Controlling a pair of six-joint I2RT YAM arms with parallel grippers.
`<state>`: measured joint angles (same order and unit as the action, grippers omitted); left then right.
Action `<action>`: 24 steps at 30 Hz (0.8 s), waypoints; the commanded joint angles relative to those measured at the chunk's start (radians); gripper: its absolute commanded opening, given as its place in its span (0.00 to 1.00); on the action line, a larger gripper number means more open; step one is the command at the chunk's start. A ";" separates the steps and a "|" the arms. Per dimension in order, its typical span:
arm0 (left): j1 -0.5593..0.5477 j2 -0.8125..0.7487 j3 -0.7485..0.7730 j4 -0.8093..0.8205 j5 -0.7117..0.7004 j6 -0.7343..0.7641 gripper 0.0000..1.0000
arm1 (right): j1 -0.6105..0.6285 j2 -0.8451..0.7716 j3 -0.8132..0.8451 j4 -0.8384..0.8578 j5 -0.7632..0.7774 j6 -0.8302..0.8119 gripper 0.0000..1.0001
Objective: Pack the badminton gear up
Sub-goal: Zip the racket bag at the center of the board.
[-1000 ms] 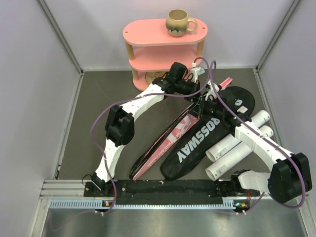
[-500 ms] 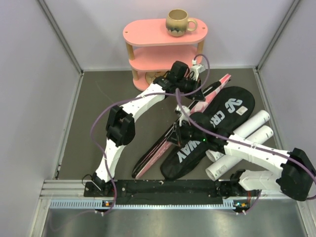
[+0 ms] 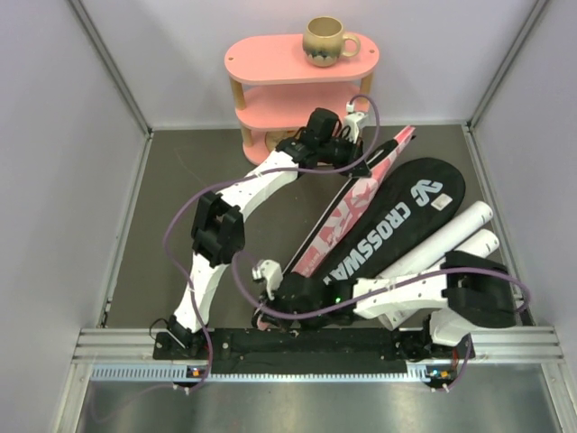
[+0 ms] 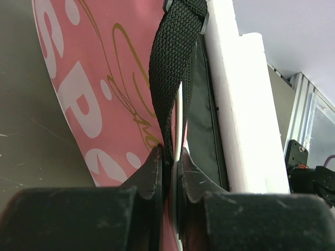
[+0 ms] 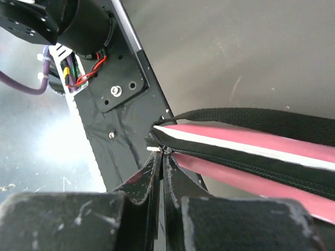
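A pink racket bag (image 3: pixel 347 212) lies diagonally on the table, its zip edge black with white piping (image 5: pixel 246 149). My left gripper (image 3: pixel 362 152) is at the bag's far end, shut on the bag's black strap (image 4: pixel 175 57) and white-piped edge (image 4: pixel 178 120). At the bag's near, narrow end my right gripper (image 3: pixel 269 307) is shut on the zip pull (image 5: pixel 163 150). The black CROSSWAY bag (image 3: pixel 397 225) lies beside the pink one on its right. White tubes (image 3: pixel 469 230) lie against the black bag's right side.
A pink oval shelf (image 3: pixel 288 68) stands at the back wall with a beige mug (image 3: pixel 325 41) on top. The black base plate and metal rail (image 3: pixel 315 343) run along the near edge, right under the right gripper. Grey walls enclose the table.
My right gripper has run down the pink bag's zip from the far end to the near end by the arm bases. The bag swung a little rightward. The left gripper kept its hold.
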<state>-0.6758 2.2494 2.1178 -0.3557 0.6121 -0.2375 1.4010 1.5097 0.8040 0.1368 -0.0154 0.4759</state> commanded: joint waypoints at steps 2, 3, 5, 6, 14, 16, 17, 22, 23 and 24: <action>0.038 -0.004 0.056 0.121 -0.045 0.084 0.00 | 0.139 0.162 0.132 0.100 -0.012 -0.013 0.00; 0.042 0.010 0.074 0.095 -0.043 0.084 0.00 | 0.160 0.194 0.156 0.080 -0.014 -0.022 0.00; 0.045 0.018 0.110 0.081 -0.054 0.086 0.00 | 0.170 0.239 0.218 0.017 -0.021 -0.043 0.00; 0.044 0.016 0.111 0.078 -0.058 0.087 0.00 | 0.167 0.230 0.218 0.018 -0.015 -0.037 0.00; 0.041 0.004 0.088 0.075 -0.155 0.089 0.00 | 0.245 0.210 0.306 -0.038 -0.090 -0.131 0.00; 0.042 0.001 0.084 0.077 -0.196 0.095 0.00 | 0.272 0.253 0.401 -0.109 -0.090 -0.173 0.00; 0.044 0.006 0.085 0.075 -0.209 0.098 0.00 | 0.283 0.265 0.415 -0.127 -0.100 -0.180 0.00; 0.045 0.015 0.108 0.052 -0.255 0.118 0.00 | 0.282 0.326 0.442 -0.187 -0.118 -0.162 0.00; 0.045 0.012 0.107 0.047 -0.255 0.119 0.00 | 0.261 0.323 0.423 -0.174 -0.101 -0.139 0.00; 0.047 0.010 0.097 0.046 -0.253 0.119 0.00 | 0.247 0.319 0.411 -0.172 -0.097 -0.123 0.00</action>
<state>-0.6640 2.2513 2.1651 -0.5198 0.5816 -0.1940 1.5631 1.8095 1.1816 -0.1284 0.1524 0.2905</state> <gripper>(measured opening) 0.101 0.004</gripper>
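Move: The right fingers, already shut on the pink racket bag's zip pull, have the zip's near end about 2 cm to their left, 1 cm back and 1 cm below. From that hand, the black racket bag's middle lies some 22 cm ahead and 27 cm right, and the nearer white tube 17 cm ahead and 38 cm right, both about 3 cm lower. From the left hand, the zip's near end is some 34 cm back, 25 cm left and 10 cm below. Keeping the zip pull pinched at the bag's near end, the right hand tugs quickly left about 5 cm, pauses, then draws some 3 cm back towards its base and sinks, fingers tipping further down. The left hand keeps the strap and bag edge pinched farther out, easing some 2 cm left and slightly down. ##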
